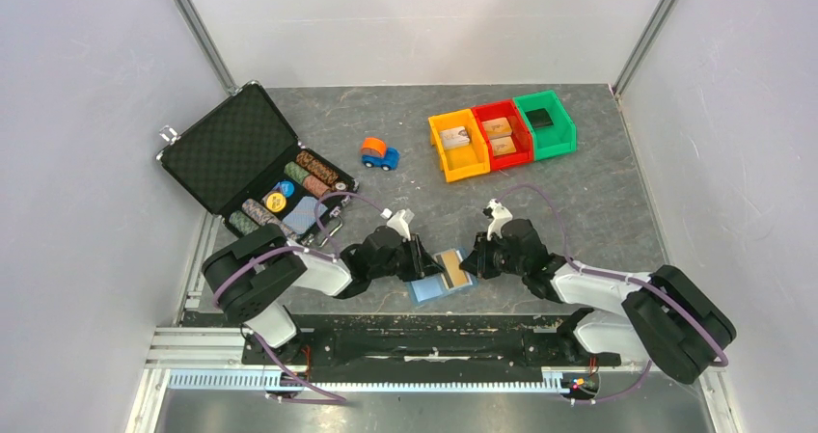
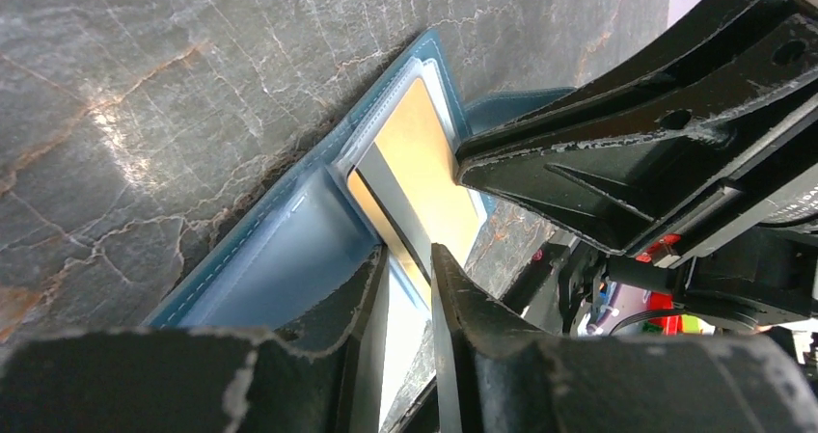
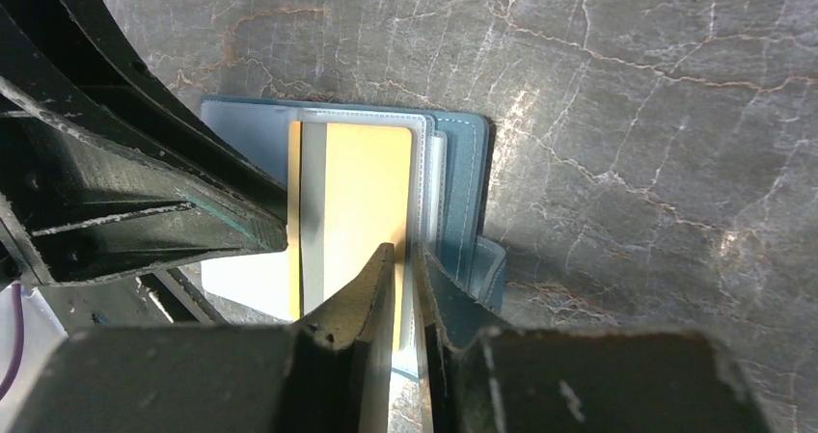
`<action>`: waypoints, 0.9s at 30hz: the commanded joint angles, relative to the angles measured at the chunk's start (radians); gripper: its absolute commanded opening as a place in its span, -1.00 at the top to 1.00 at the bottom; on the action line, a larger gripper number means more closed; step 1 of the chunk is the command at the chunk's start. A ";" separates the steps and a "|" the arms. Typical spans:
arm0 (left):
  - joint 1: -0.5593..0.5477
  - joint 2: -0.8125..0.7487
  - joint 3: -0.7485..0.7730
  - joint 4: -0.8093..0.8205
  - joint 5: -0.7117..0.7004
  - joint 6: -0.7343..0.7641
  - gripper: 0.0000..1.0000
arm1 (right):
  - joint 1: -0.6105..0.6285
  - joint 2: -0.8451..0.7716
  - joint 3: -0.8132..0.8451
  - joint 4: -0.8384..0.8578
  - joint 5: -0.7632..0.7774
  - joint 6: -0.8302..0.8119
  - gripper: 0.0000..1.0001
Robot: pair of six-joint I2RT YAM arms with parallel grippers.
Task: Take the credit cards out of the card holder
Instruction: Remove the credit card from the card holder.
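The light-blue card holder (image 1: 427, 289) lies open on the table near the front edge, between my two grippers. A gold credit card (image 1: 451, 268) with a grey stripe rests on it, partly inside the clear pocket. In the left wrist view my left gripper (image 2: 410, 279) sits low over the card holder (image 2: 280, 259), with a narrow gap through which the card (image 2: 424, 153) shows. My right gripper (image 3: 403, 259) has its tips over the card's (image 3: 367, 182) right edge and the holder's blue rim (image 3: 463, 163). Only a thin slit remains between them, and a pinch cannot be made out.
An open black case (image 1: 241, 153) with poker chips stands at the back left, and a blue-and-orange toy car (image 1: 379, 152) sits behind the wallet. Orange (image 1: 459, 144), red (image 1: 502, 134) and green (image 1: 545, 122) bins line the back right. The wallet's closing tab (image 3: 487, 269) sticks out beside my right fingers.
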 commanded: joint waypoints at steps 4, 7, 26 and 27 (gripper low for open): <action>-0.008 0.007 -0.011 0.192 0.022 -0.062 0.49 | 0.006 -0.021 -0.037 -0.025 -0.011 0.018 0.73; -0.007 0.010 -0.011 0.209 0.020 -0.069 0.49 | 0.006 -0.028 -0.040 -0.027 -0.013 0.023 0.74; 0.001 0.000 0.006 0.117 -0.012 -0.049 0.95 | 0.006 -0.086 -0.051 -0.045 0.008 0.043 0.78; 0.004 -0.008 0.005 0.099 -0.012 -0.039 0.95 | 0.005 -0.092 -0.046 -0.055 0.014 0.040 0.79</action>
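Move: The credit cards lie about 3 cm to the right of the left hand, level with it and about 1 cm lower, in the open card holder's right pocket. The holder's bare left half is some 3 cm to the left of this hand and 2 cm back. From the right hand, the cards are roughly 3 cm to the left, 1 cm back and 1 cm lower. The left hand rises about 1 cm, then sinks back and closes its fingers at the cards' left edge. ##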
